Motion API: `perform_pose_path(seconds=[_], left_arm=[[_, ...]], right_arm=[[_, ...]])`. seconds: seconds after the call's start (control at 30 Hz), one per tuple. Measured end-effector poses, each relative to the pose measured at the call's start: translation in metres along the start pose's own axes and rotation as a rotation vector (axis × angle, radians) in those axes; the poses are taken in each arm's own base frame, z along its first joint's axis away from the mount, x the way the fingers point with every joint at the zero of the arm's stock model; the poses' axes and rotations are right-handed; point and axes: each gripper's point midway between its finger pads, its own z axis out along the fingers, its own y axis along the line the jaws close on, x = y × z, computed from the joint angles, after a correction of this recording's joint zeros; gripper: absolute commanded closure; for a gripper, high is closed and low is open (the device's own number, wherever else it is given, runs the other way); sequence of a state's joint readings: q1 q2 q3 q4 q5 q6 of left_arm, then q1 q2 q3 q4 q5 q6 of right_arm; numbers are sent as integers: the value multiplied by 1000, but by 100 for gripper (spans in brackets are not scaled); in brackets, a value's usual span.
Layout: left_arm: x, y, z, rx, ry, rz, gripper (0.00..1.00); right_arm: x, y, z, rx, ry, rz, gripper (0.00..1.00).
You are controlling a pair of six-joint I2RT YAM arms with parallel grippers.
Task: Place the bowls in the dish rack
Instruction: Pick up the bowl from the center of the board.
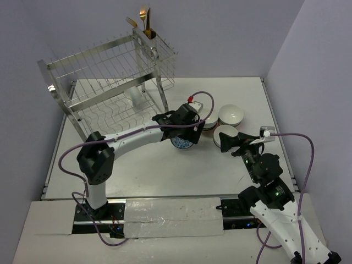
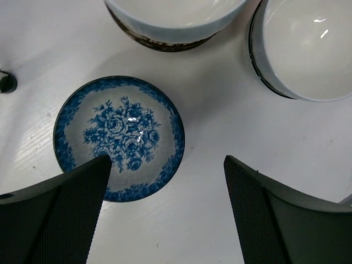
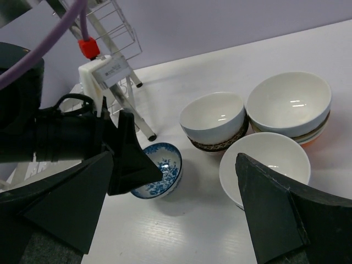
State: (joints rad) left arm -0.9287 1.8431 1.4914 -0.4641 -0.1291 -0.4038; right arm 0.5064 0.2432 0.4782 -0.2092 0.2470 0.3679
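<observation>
A small blue floral bowl (image 1: pixel 182 143) (image 2: pixel 118 137) (image 3: pixel 159 169) stands upright on the white table. My left gripper (image 1: pixel 185 136) (image 2: pixel 166 159) is open just above it, one finger over the bowl's near edge and the other outside, over bare table. Right of it are a white bowl on a brown-patterned one (image 1: pixel 208 122) (image 2: pixel 176 22) (image 3: pixel 213 119), a stack of white bowls (image 1: pixel 231 114) (image 3: pixel 289 103) with an orange one at the bottom, and a white bowl (image 1: pixel 226 136) (image 3: pixel 265 164) on a dark-rimmed one. My right gripper (image 1: pixel 230 142) (image 3: pixel 174 157) is open and empty by that bowl. The dish rack (image 1: pixel 110 66) stands at the back left.
A cutlery cup with gold utensils (image 1: pixel 147 30) hangs on the rack's far corner. A clear glass (image 1: pixel 133 97) stands on the rack's lower shelf. One rack leg (image 3: pixel 137 115) comes down close behind the blue bowl. The left arm's purple cable (image 1: pixel 201 94) loops above the bowls.
</observation>
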Motion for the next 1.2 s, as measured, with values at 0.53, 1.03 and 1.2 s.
perform_pose_path(seconds=[0.53,1.03,1.2], left_arm=[[42,-22,40,-40,202,130,40],[50,-15,58,-104,248,155,60],[52,-14,58,-107,261,161,65]], right_arm=[[-8,-19,-9,97,-49,41,0],[-11,-20,-11,103,-65,49,0],[-13,-21,-12,105,-71,51,0]])
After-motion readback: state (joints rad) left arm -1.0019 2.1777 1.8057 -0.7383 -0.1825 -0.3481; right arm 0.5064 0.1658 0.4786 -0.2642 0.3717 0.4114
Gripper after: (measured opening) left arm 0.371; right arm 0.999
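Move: The blue bowl's centre lies about 4 cm left of the left hand, 1 cm ahead and some 11 cm below. The middle white bowl stack stands about 9 cm ahead and 5 cm right, the near-right bowl about 14 cm right and 1 cm ahead. The rack's nearest foot is some 8 cm ahead, 11 cm left. From the right hand the blue bowl is roughly 17 cm left, 7 cm ahead and 24 cm below. The blue bowl's right-hand rim is what the left hand comes down to: it sinks about 7 cm, easing some 2.5 cm right and a little back, while the wrist rolls its left side up by roughly 15 degrees. The fingers narrow from almost wide open to well under half, one tip over the bowl's inside, the other outside the rim. The right hand draws a few centimetres right, still open. ##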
